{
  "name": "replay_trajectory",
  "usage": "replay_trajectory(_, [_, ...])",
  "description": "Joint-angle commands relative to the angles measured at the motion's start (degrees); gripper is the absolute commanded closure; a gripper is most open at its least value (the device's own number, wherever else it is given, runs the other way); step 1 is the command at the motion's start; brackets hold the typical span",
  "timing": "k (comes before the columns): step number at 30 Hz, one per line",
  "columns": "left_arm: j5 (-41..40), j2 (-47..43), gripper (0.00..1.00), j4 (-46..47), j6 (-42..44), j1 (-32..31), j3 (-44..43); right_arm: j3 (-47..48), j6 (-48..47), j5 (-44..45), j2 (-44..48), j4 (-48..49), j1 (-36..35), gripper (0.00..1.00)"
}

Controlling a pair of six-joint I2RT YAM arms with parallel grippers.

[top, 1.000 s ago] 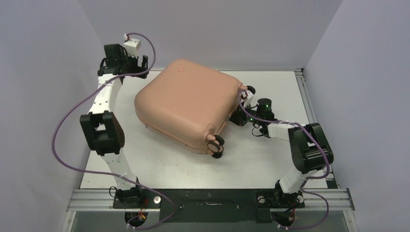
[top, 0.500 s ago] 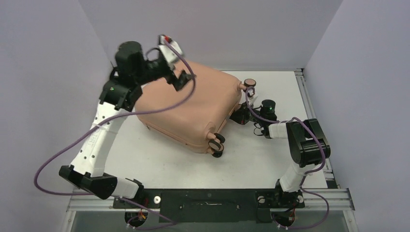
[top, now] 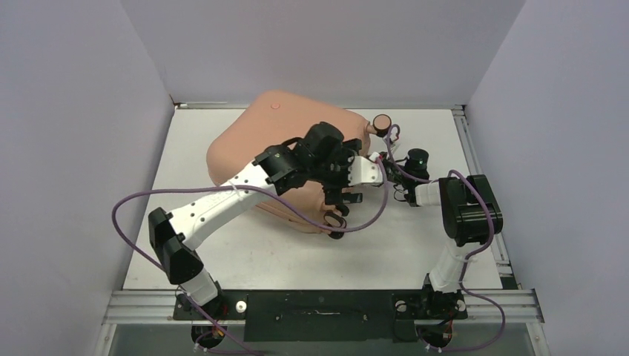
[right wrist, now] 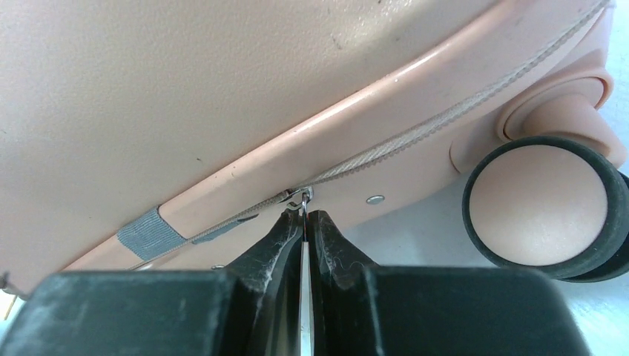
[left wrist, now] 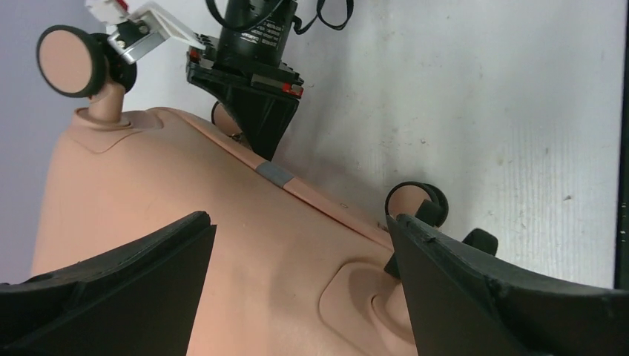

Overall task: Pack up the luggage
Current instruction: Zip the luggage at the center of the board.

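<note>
The luggage (top: 259,137) is a salmon-pink hard-shell suitcase lying closed on the white table, its caster wheels (top: 383,123) pointing right. My left gripper (left wrist: 300,248) hovers open just above the shell at the wheel end, one finger (left wrist: 119,285) on each side of a moulded wheel recess, holding nothing. My right gripper (right wrist: 304,222) is shut on the metal zipper pull (right wrist: 304,197) at the seam, beside a pink-and-black wheel (right wrist: 538,208). In the left wrist view the right gripper (left wrist: 263,141) meets the seam next to a grey tab (left wrist: 274,174).
Grey walls close in the table (top: 245,259) on the left, back and right. A metal rail (top: 475,170) runs along the right edge. Purple cables (top: 141,204) loop off both arms. The left arm (top: 222,200) stretches diagonally across the suitcase's near side.
My left arm has swung from the back-left corner across the suitcase to its wheel end, still open. The right gripper has stayed shut at the seam; the far wheel sits slightly higher.
</note>
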State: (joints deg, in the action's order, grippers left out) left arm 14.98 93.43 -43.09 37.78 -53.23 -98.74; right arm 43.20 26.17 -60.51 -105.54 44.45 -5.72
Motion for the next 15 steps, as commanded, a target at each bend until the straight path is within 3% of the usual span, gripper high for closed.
replay_trajectory(1, [-12.3,2.4,0.11,4.2,3.2,-4.3,-0.6,1.2,-1.6,2.1,3.1,1.5,1.9,0.95])
replay_trajectory(3, [-15.5,3.9,0.22,5.3,4.3,-6.0,0.0,1.2,-1.7,2.0,3.6,1.5,1.9,0.95])
replay_trajectory(9, [-21.1,6.3,0.75,4.8,6.1,-8.7,3.4,0.9,-4.5,2.8,5.4,-0.9,2.3,0.95])
replay_trajectory(15, [-21.5,7.8,0.92,-1.7,5.1,-8.6,5.5,0.9,-4.8,4.0,5.9,-1.1,3.1,0.95])
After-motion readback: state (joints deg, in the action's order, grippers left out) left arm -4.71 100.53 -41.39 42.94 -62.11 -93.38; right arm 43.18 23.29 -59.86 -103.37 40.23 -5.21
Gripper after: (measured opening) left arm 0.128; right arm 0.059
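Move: The luggage's near right corner, with its wheels, lies about 16 cm below the left hand, some 3 cm back and 4 cm to its left. From that hand the zip pull is about 11 cm ahead, 5 cm right and 18 cm down, and the grey strap 6 cm ahead, 2 cm right and 16 cm down. The right hand already has the zip pull at its fingertips; from it the strap is some 5 cm back and 3 cm left, the far lower wheel about 7 cm ahead. The left hand sinks about 8 cm towards the luggage's near right corner, swaying a couple of centimetres to the right and partly back again, while its wrist tips the fingers some 20 degrees further down and they close from wide open to nearly shut on nothing. The right hand keeps its shut fingers pinched on the zip pull and stays almost in place beside the luggage's right side, easing only about half a centimetre to the right. ##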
